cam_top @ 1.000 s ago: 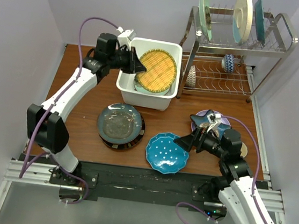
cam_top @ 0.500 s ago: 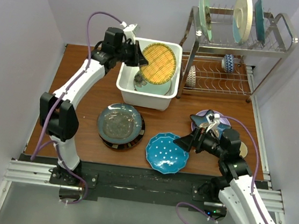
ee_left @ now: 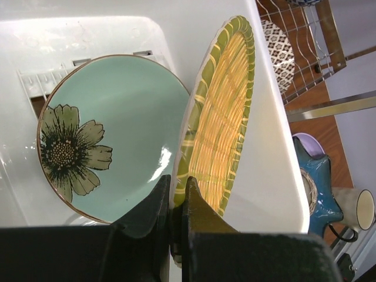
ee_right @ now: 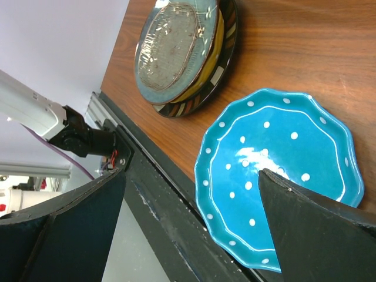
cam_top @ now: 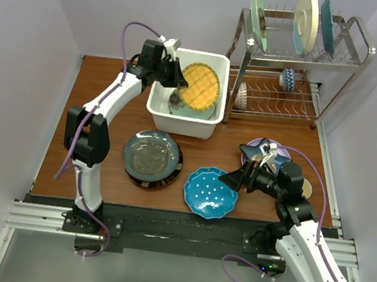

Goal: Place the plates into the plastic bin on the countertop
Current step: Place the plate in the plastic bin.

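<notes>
The white plastic bin (cam_top: 157, 107) stands at the back of the wooden countertop (cam_top: 102, 124). My left gripper (cam_top: 176, 78) is shut on the rim of a yellow woven-pattern plate with a green edge (cam_top: 201, 87), which it holds steeply tilted inside the bin. In the left wrist view the gripper (ee_left: 176, 191) pinches this plate (ee_left: 220, 129) above the mint flower plate (ee_left: 111, 135) lying in the bin (ee_left: 276, 176). My right gripper (cam_top: 229, 179) is open and empty over the blue dotted plate (cam_top: 208, 194). In the right wrist view it (ee_right: 192, 173) stands wide over that plate (ee_right: 276, 170).
A stack with a dark teal plate (cam_top: 151, 154) on top lies left of the blue dotted plate, also in the right wrist view (ee_right: 182, 50). A blue star-shaped plate (cam_top: 261, 151) lies on a lilac one. A wire rack (cam_top: 300, 58) holds large plates. A black rail (cam_top: 179, 223) runs along the near edge.
My left gripper has moved right over the bin and lowered the yellow plate into it. The right arm has not moved.
</notes>
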### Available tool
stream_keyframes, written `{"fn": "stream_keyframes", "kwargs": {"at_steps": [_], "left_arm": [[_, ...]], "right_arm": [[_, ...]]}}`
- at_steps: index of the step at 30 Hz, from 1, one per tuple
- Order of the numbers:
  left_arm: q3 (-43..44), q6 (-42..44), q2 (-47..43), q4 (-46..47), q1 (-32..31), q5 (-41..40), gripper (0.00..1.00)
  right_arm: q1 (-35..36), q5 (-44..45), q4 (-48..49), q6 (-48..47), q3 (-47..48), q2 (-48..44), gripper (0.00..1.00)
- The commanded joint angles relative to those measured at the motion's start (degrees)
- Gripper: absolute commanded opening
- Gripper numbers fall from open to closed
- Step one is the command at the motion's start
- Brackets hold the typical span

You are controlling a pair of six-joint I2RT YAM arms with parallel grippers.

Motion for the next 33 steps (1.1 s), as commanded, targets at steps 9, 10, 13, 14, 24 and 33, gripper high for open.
{"fn": "stream_keyframes", "kwargs": {"at_steps": [9, 10, 13, 14, 24, 33], "left_arm": [[3.99, -0.39, 3.4, 0.2, 0.53, 1.72, 0.0], [4.07, -0.3, 3.58, -0.24, 0.62, 1.89, 0.0], [4.6, -0.03, 4.02, -1.2, 0.62, 2.24, 0.0], [4.78, 0.05, 4.19, -1.38, 0.62, 2.5, 0.0], [6.97, 1.63, 6.83, -6.21, 0.62, 1.9, 0.22], [7.85, 3.57, 6.92, -8.85, 0.53, -1.09, 0.5]], "right_arm": [[0.1, -0.63, 1.18, -0.28, -1.11, -0.92, 0.98], [0.1, -0.71, 1.1, -0.28, -1.11, -0.92, 0.99], [0.19, -0.71, 1.09, -0.28, -1.37, -1.01, 0.99], [0.1, -0.71, 1.01, -0.19, -1.46, -0.93, 0.99], [0.19, -0.62, 0.74, -0.02, -2.07, -1.27, 0.99], [0.19, -0.45, 0.22, 0.07, -2.16, -1.54, 0.99]]}}
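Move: The left hand grips the woven-pattern plate by its left edge over the bin. The green flower plate it is going onto lies on the bin floor some 17 cm below that hand, about 4 cm to its right and 2 cm ahead. The glassy plate stack outside the bin is roughly 20 cm back and 8 cm left; the patterned cup in the rack is about 20 cm right and 2 cm ahead. From the right hand, the green plate is some 32 cm ahead and 15 cm left. The left hand sinks almost straight down into the bin towards the green flower plate, about 5 cm in the first half second, its shut fingers still gripping the slanted woven plate and tipping some 10 degrees further down by the end. After a brief halt the fingers open to nearly half width around the woven plate's edge, letting go of their pinch while the hand eases down one more centimetre. ##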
